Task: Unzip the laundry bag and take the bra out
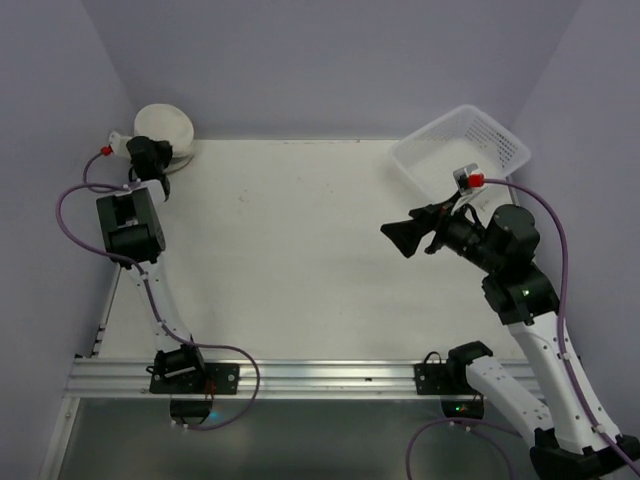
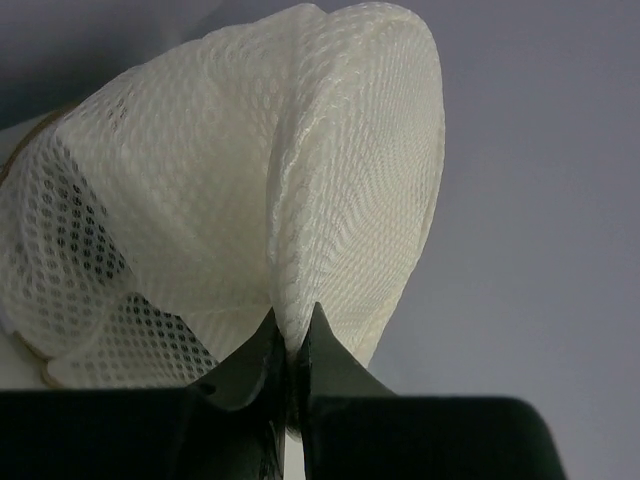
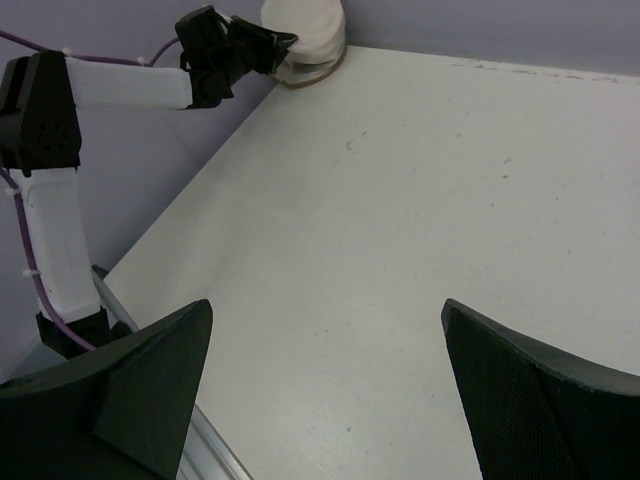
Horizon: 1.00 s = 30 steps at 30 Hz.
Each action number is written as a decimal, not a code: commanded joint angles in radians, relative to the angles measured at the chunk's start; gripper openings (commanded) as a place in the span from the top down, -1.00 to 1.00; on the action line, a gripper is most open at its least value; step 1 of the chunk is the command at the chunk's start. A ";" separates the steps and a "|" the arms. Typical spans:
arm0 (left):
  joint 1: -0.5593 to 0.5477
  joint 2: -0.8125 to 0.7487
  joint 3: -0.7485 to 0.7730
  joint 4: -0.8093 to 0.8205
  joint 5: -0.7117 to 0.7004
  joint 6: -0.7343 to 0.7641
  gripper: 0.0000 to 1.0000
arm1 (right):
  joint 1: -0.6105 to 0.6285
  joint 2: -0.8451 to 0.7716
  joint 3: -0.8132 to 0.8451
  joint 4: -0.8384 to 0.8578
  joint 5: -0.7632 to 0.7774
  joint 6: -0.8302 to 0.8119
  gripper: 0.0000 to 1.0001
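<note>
The round white mesh laundry bag (image 1: 165,123) sits in the far left corner of the table against the wall. My left gripper (image 1: 160,152) is at its near edge. In the left wrist view the gripper (image 2: 292,325) is shut on a raised fold of the bag's mesh (image 2: 330,160). Something dark shows through the mesh at the lower left (image 2: 75,235); I cannot tell what it is. The bra is not in view. My right gripper (image 1: 396,240) is open and empty above the right half of the table, pointing left; its wrist view (image 3: 325,310) shows the bag (image 3: 305,25) far off.
A white perforated plastic basket (image 1: 480,140) stands at the far right corner, behind the right arm. Purple walls close in on the left, back and right. An aluminium rail (image 1: 300,375) runs along the near edge between the arm bases.
</note>
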<state>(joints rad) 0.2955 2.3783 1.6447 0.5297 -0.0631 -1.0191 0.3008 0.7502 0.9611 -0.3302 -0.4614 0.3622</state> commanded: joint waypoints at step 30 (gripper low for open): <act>-0.895 -0.559 -0.392 -0.919 -0.771 0.984 1.00 | 0.001 -0.172 -0.078 -0.013 -0.218 -0.017 -0.97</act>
<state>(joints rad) -0.4965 1.7832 1.2587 -0.3099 -0.7029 -0.0216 0.3008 0.5972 0.8967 -0.3462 -0.6727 0.3267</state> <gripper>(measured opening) 0.053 0.986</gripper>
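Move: The left hand already pinches the near side of the laundry bag, whose middle lies some 6 cm ahead and a touch above the fingers, in the far left corner. The open table left of its middle, where the bag is taken, lies roughly 25 cm back, 28 cm to the right and 10 cm lower. From the right hand that spot is about 17 cm ahead, 45 cm left and 33 cm below. Keeping its pinch on the laundry bag, the left hand hauls it up and back out of the corner, rising some 13 cm, then swings right and sinks almost to its starting height, still drawing back. The wrist rolls left side up and tips the fingers down. The open right hand eases back about 6 cm, turning slightly counter-clockwise. ##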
